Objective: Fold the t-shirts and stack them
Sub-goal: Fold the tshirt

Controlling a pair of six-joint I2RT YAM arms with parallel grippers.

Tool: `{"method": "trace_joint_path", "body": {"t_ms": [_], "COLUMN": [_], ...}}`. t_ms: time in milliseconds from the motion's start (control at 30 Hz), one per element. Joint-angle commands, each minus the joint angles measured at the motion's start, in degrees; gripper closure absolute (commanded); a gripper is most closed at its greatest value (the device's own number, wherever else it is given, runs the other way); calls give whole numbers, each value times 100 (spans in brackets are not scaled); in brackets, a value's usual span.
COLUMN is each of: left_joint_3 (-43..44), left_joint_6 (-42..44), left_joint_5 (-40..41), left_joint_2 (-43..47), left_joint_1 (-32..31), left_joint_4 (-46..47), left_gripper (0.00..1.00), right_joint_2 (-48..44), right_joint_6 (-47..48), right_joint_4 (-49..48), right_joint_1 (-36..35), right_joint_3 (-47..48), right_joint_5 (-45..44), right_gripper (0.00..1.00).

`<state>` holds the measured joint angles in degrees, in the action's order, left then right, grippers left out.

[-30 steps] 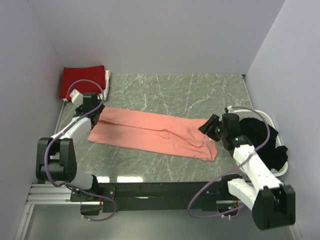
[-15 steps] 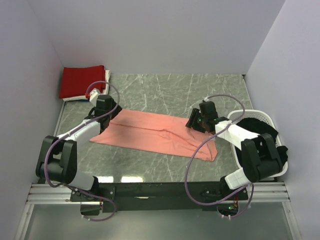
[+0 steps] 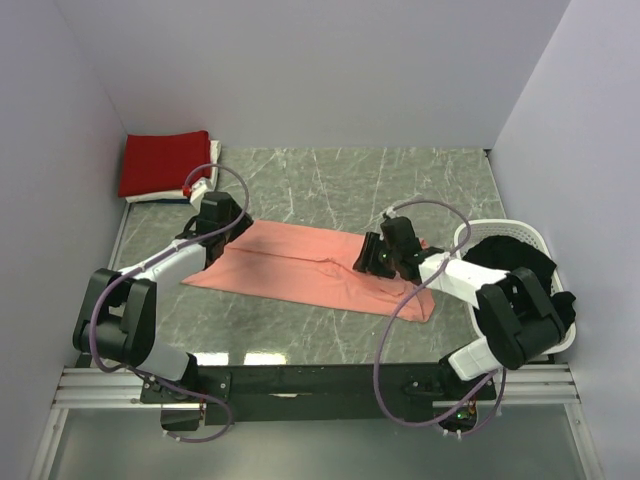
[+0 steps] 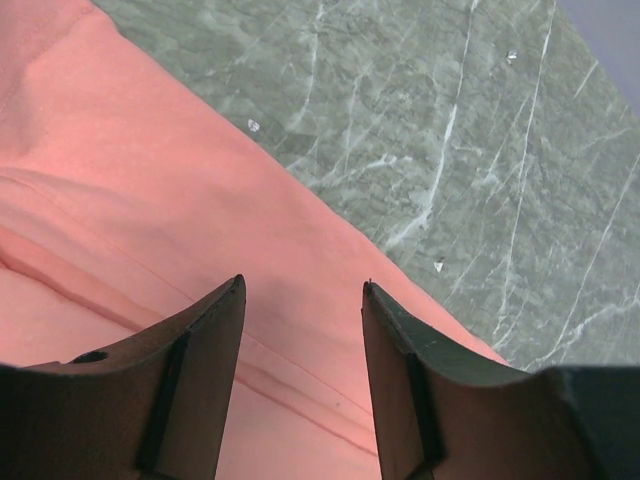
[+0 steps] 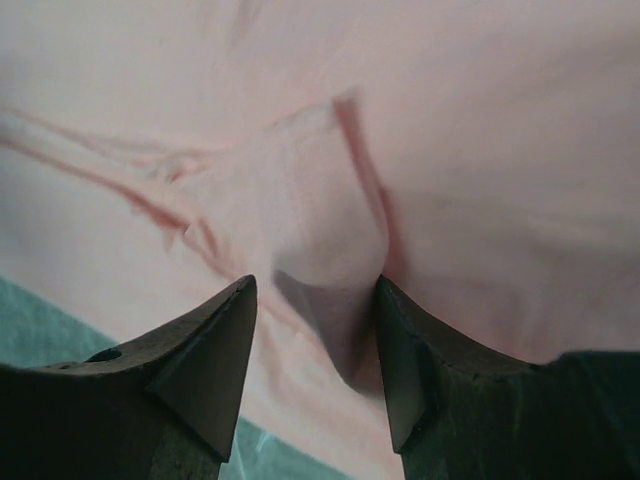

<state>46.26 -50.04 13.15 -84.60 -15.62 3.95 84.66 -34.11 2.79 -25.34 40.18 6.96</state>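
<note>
A salmon-pink t-shirt (image 3: 300, 265) lies folded into a long band across the middle of the table. My left gripper (image 3: 228, 226) hovers open over its far left part; in the left wrist view its gripper (image 4: 303, 285) spans flat pink cloth (image 4: 120, 200) close to the shirt's far edge. My right gripper (image 3: 372, 256) is down on the shirt's right part, open (image 5: 315, 285), with a raised ridge of pink cloth (image 5: 330, 220) between the fingers. A folded deep red shirt (image 3: 165, 163) rests on a white one (image 3: 214, 156) in the back left corner. The black shirt (image 3: 515, 268) sits in the basket.
A white slatted basket (image 3: 478, 226) stands at the right edge of the green marble table (image 3: 400, 185), beside the right arm. Grey walls close in on the left, back and right. Both arms' purple cables loop above the table.
Both grippers moved inward over the pink shirt: the left one to the right from the shirt's left end, the right one to the left from its right end and down onto the cloth.
</note>
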Motion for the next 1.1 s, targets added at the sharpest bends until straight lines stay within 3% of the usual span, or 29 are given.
{"method": "trace_joint_path", "body": {"t_ms": [0,500,733,867,967,1067], "left_joint_3": [164,243,313,252,243,261], "left_joint_6": [170,434,715,724,689,671], "left_joint_5": [-119,-470,-778,-858,-919,-928], "left_joint_2": [119,-66,-153,-197,-250,-285], "left_joint_1": [-99,-460,-732,-873,-943,-996], "left_joint_4": [142,229,282,361,388,361], "left_gripper": [45,47,47,47,47,48], "right_joint_2": [-485,-1197,-2442,-2956,-2632,-2069], "right_joint_6": [-148,-447,-623,-667,-387,-220], "right_joint_4": [-270,-226,713,1487,1523,1287], "right_joint_1": [-322,-1315,-1377,-1122,-2,415], "right_joint_3": [-168,-757,-609,-309,-143,-134], "right_joint_5": [-10,-230,-1213,-2014,-1551,-1023], "right_gripper": [42,43,44,43,43,44]}}
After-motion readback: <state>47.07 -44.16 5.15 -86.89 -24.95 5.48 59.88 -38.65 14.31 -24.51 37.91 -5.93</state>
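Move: A raised ridge of the folded t-shirt's upper layer stands right at the right hand's open fingertips, about 2 cm below the hand point. The t-shirt's right end is some 15 cm to the right and 8 cm back; the basket is roughly 35 cm right and 6 cm back. From the left hand, the ridge lies about 28 cm right, 10 cm back and 8 cm lower. Open right fingers drag the ridge back-left about 8 cm, then rise rightward and forward; left hand travels right. ##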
